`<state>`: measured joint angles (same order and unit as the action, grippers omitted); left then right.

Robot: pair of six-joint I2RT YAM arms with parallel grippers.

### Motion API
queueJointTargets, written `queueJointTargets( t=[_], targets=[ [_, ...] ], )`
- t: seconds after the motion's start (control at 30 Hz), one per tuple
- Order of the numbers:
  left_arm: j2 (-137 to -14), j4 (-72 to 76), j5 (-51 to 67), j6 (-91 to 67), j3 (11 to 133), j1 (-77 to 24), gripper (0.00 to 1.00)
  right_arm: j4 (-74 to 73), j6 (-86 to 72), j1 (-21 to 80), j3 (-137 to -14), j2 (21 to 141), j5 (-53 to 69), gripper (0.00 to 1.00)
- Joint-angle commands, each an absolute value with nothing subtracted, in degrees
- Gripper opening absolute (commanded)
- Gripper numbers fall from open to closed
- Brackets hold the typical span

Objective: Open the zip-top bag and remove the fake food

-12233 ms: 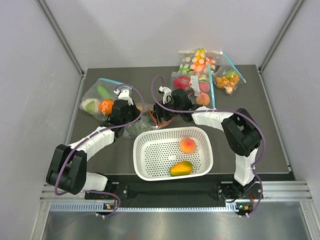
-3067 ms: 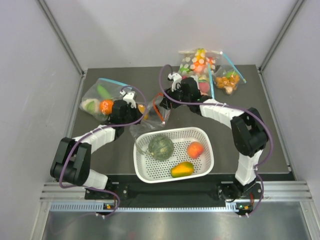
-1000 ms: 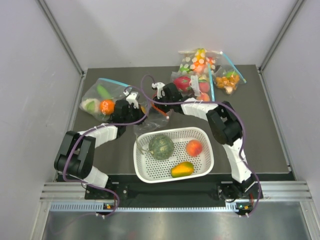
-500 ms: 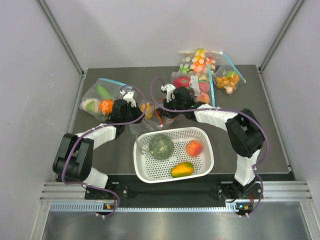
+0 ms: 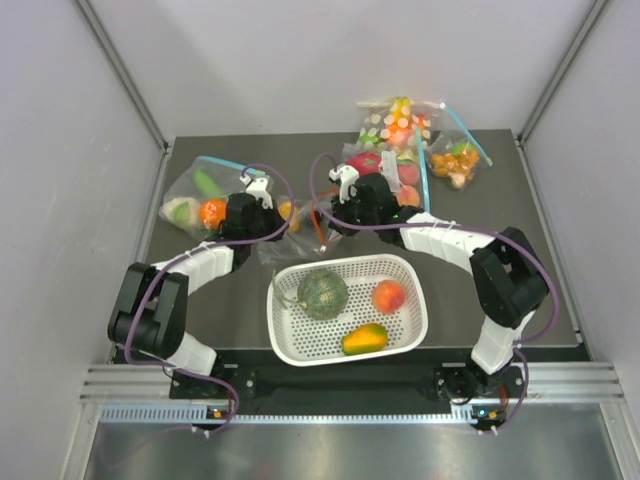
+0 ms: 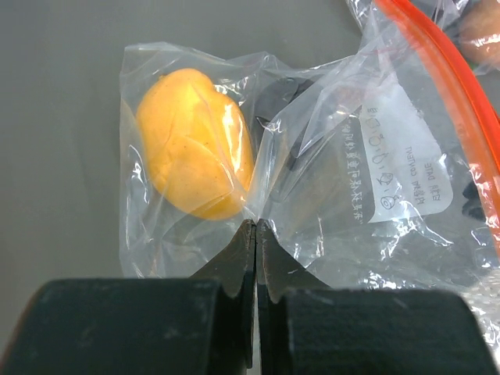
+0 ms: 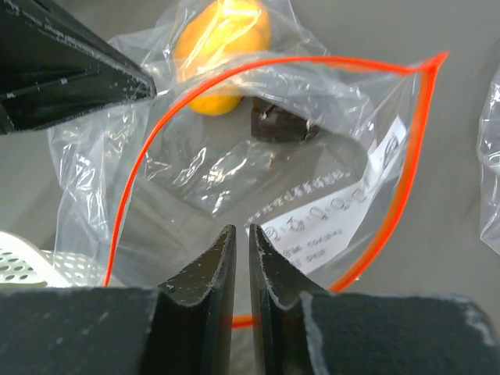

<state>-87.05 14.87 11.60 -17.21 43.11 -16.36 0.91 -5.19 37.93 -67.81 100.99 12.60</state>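
Observation:
The zip-top bag point(image 5: 302, 236) lies crumpled behind the basket, and its red-orange mouth point(image 7: 406, 187) stands open in a wide loop. My left gripper point(image 6: 256, 223) is shut on the bag's closed end. Just beyond its tips, a small yellow piece and a small dark piece point(image 6: 277, 117) lie inside the bag. My right gripper point(image 7: 242, 228) is pinched on the near rim, with the zip strip running between its fingers. The right wrist view looks into the bag at the yellow piece and the dark piece point(image 7: 281, 123). From above, the left gripper point(image 5: 277, 220) and the right gripper point(image 5: 335, 214) flank the bag.
A white perforated basket point(image 5: 410, 325) near the front holds a green melon point(image 5: 322, 292), a peach point(image 5: 388, 296) and a mango point(image 5: 362, 339). A blue-zipped bag of toy food point(image 5: 198, 195) lies far left. More blue-zipped bags point(image 5: 400, 130) are piled at the back right.
My right gripper has shifted slightly right and narrowed onto the bag's rim, drawing the mouth open. The left gripper has kept its hold and barely moved.

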Motion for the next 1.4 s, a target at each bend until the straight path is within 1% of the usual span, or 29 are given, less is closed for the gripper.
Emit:
queueJointTargets(
  t=[0.0,0.1,0.2,0.27,0.3,0.37,0.4,0.5,0.6,0.7,0.77,0.8,0.83,0.87,0.9,0.93,0.97,1.03,1.1,1.13,1.2,1.37],
  targets=[
    [-87.5,15.0,9.8,-15.6,45.4,-15.9,0.0,3.7,-6.1,38.1,-69.5,99.5,12.4,0.12],
    [-88.3,14.9,9.3,-15.0,46.1,-16.0,0.0,4.2,-6.2,37.9,-71.7,101.9,13.4,0.12],
    [-89.7,14.8,9.4,-14.8,46.8,-16.0,0.0,4.5,-6.2,37.6,-74.7,105.0,14.3,0.16],
    [-90.9,14.7,9.8,-14.4,47.6,-16.0,0.0,4.7,-6.3,37.4,-76.1,107.1,14.8,0.23],
    [-91.1,14.7,9.8,-14.4,47.9,-16.0,0.0,4.8,-6.3,37.4,-77.4,107.9,14.9,0.3],
    [-91.9,14.5,10.4,-13.9,48.7,-15.9,0.0,4.8,-6.6,37.3,-79.4,110.2,14.9,0.39],
    [-91.9,14.7,11.0,-13.7,48.9,-15.9,0.0,4.7,-6.7,37.1,-80.1,110.9,15.0,0.47],
    [-90.5,16.9,15.5,-12.7,48.1,-16.0,0.0,5.4,-7.5,36.7,-80.9,113.0,15.5,0.6],
    [-87.2,18.9,19.6,-12.3,45.2,-16.0,0.0,6.1,-8.1,36.2,-80.5,113.6,15.2,0.66],
    [-83.3,21.8,24.5,-12.4,42.1,-16.1,0.0,6.4,-8.4,35.7,-80.0,113.8,14.9,0.69],
    [-80.7,22.7,25.0,-12.9,40.9,-16.2,0.0,6.6,-8.7,35.2,-79.2,114.0,14.9,0.69],
    [-80.0,22.9,24.3,-12.9,40.1,-16.1,0.05,7.0,-8.9,35.2,-78.9,114.2,14.8,0.69],
    [-78.8,22.9,23.5,-12.9,39.9,-16.1,0.12,7.3,-9.1,34.9,-78.6,114.0,14.8,0.69],
    [-78.2,22.6,20.8,-12.7,39.7,-16.1,0.22,7.5,-9.4,34.7,-78.1,114.2,14.8,0.69],
    [-77.8,22.2,19.4,-12.7,39.9,-16.1,0.35,7.6,-9.5,34.8,-78.0,114.3,14.9,0.7],
    [-77.1,21.6,17.5,-12.7,40.0,-16.1,0.51,7.6,-9.6,34.7,-77.7,114.3,14.9,0.7],
    [-76.9,21.5,13.1,-13.0,40.1,-16.1,0.58,7.9,-9.7,34.6,-77.4,114.4,14.8,0.69],
    [-77.4,21.3,7.5,-14.1,40.6,-16.1,0.66,7.9,-9.8,34.7,-77.3,114.6,14.9,0.7],
    [-78.6,20.0,1.7,-14.1,42.2,-16.0,0.69,8.1,-9.9,34.6,-77.3,114.9,14.9,0.69],
    [-80.3,18.2,0.6,-14.2,42.9,-16.0,0.74,8.2,-9.9,34.6,-77.3,114.8,14.9,0.7],
    [-82.1,17.4,-1.5,-14.9,44.3,-16.0,0.76,8.3,-10.0,34.6,-77.5,115.0,15.1,0.69],
    [-87.8,18.6,-1.8,-16.9,46.1,-15.9,0.82,8.3,-10.4,34.6,-79.1,116.3,15.9,0.7]
  ],
)
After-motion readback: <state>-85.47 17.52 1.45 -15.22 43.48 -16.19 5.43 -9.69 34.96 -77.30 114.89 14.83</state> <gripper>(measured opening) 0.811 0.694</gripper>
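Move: The left hand, pinching the bag's film, has the yellow-orange fruit about 6 cm ahead, 1 cm right and 5 cm below; the orange in the next bag lies 15 cm left and 5 ahead, the squash 14 cm back and 10 right. The right hand is at the red-zipped mouth, whose middle is some 2 cm ahead, 1 left and 2 lower; the fruit is roughly 7 cm ahead and 9 left, the squash 12 back and 1 left. Still pinching the film, the left hand eases forward and dips, then draws back about 3 cm and lifts some 6, lets go with fingers spreading wide, and swings forward-left and down again, fingers straddling the line to the fruit. Meanwhile the right hand pushes about 5 cm forward, slightly left and down at the red-zipped mouth, spreads its fingers wide and nearly halts. ##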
